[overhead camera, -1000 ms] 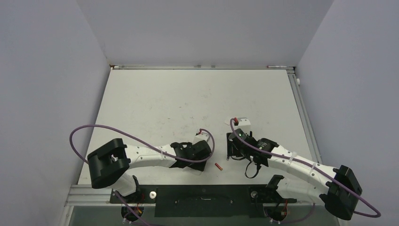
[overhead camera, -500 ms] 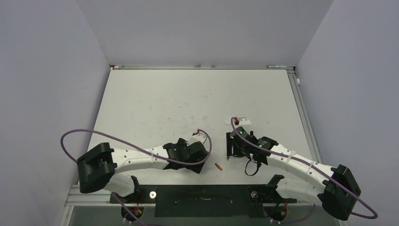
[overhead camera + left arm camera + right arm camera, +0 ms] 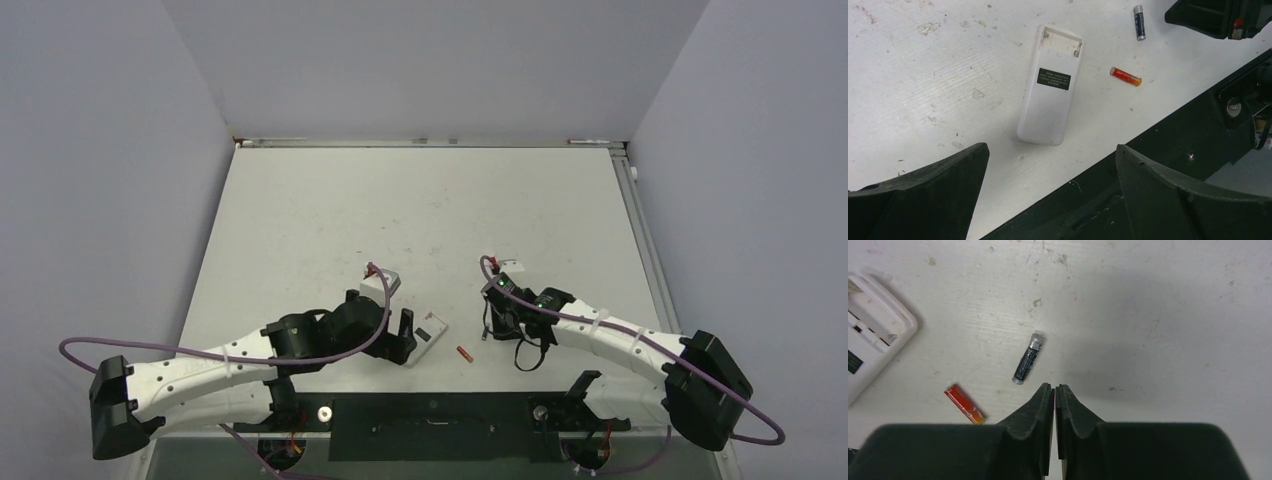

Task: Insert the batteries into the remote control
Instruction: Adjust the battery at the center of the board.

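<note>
The remote control [image 3: 1050, 92] lies flat on the table with its plain white back up and its battery bay [image 3: 1063, 41] open and empty; it also shows as remote control [image 3: 430, 336] and remote control [image 3: 868, 330]. A red battery [image 3: 1125, 76] lies loose just right of it, seen too as red battery [image 3: 463, 353] and red battery [image 3: 964, 403]. A black battery [image 3: 1027, 359] rests beyond, also black battery [image 3: 1139, 22]. My left gripper [image 3: 1052, 149] stands wide open and empty, just short of the remote's near end. My right gripper [image 3: 1054, 387] is shut on nothing, close beside the black battery.
The black mounting rail [image 3: 1148, 165] runs along the table's near edge, right under the left gripper [image 3: 404, 337]. The right gripper [image 3: 490, 320] sits a short way right of the batteries. Grey walls enclose the table on three sides.
The left gripper opened and drew back to the left, leaving the remote lying uncovered on the table. The right gripper closed its jaws and moved slightly lower.
</note>
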Robot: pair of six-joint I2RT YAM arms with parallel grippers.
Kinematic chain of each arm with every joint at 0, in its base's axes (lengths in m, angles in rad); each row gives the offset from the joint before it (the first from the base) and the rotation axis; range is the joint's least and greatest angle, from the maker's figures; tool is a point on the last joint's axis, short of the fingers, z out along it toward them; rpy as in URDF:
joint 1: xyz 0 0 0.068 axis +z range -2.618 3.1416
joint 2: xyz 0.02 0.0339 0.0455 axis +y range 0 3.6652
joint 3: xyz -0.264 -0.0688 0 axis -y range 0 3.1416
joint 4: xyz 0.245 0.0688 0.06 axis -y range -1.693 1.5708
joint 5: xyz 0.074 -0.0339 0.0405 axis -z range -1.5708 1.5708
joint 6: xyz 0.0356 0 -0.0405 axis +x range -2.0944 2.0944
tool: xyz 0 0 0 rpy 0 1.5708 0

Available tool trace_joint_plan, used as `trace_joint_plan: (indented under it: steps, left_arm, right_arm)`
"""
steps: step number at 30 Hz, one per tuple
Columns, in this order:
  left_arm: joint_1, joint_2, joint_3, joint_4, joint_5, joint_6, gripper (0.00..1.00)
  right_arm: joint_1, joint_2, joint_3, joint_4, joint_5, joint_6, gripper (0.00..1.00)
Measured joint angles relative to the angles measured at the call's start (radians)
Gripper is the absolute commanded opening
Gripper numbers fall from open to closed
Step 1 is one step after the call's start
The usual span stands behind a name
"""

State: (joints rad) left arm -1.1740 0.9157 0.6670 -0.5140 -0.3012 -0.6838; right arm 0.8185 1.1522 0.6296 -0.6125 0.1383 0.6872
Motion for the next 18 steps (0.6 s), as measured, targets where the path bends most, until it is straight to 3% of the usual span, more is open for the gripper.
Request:
trace_joint_plan:
  steps: [18]
  left_arm:
    - [0.085, -0.121, -0.07, -0.003, 0.085, -0.019, 0.97]
  right_arm:
    - [0.099, 0.225, 0.03, 0.146, -0.013, 0.086, 0.08]
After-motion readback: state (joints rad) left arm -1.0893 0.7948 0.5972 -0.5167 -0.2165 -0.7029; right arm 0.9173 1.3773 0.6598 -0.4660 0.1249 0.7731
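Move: The black battery lies about 3 cm to the left of the right hand, level with it front to back and some 4 cm below. The red battery is 3 cm farther left than the black one and 5 cm nearer the base, and the remote control's middle stands 13 cm to the black one's left, about 1 cm nearer the base. From the left hand, the black battery is 19 cm right, 6 cm ahead and 12 cm down. The black battery's near end is what the right hand's shut fingertips go for: they come down about 3 cm while drawing back some 2 cm, then, staying low, sweep about 3 cm left and 2 cm forward, pushing that end along towards the remote. The left hand, wide open, shifts 1.5 cm left, clear of everything. ##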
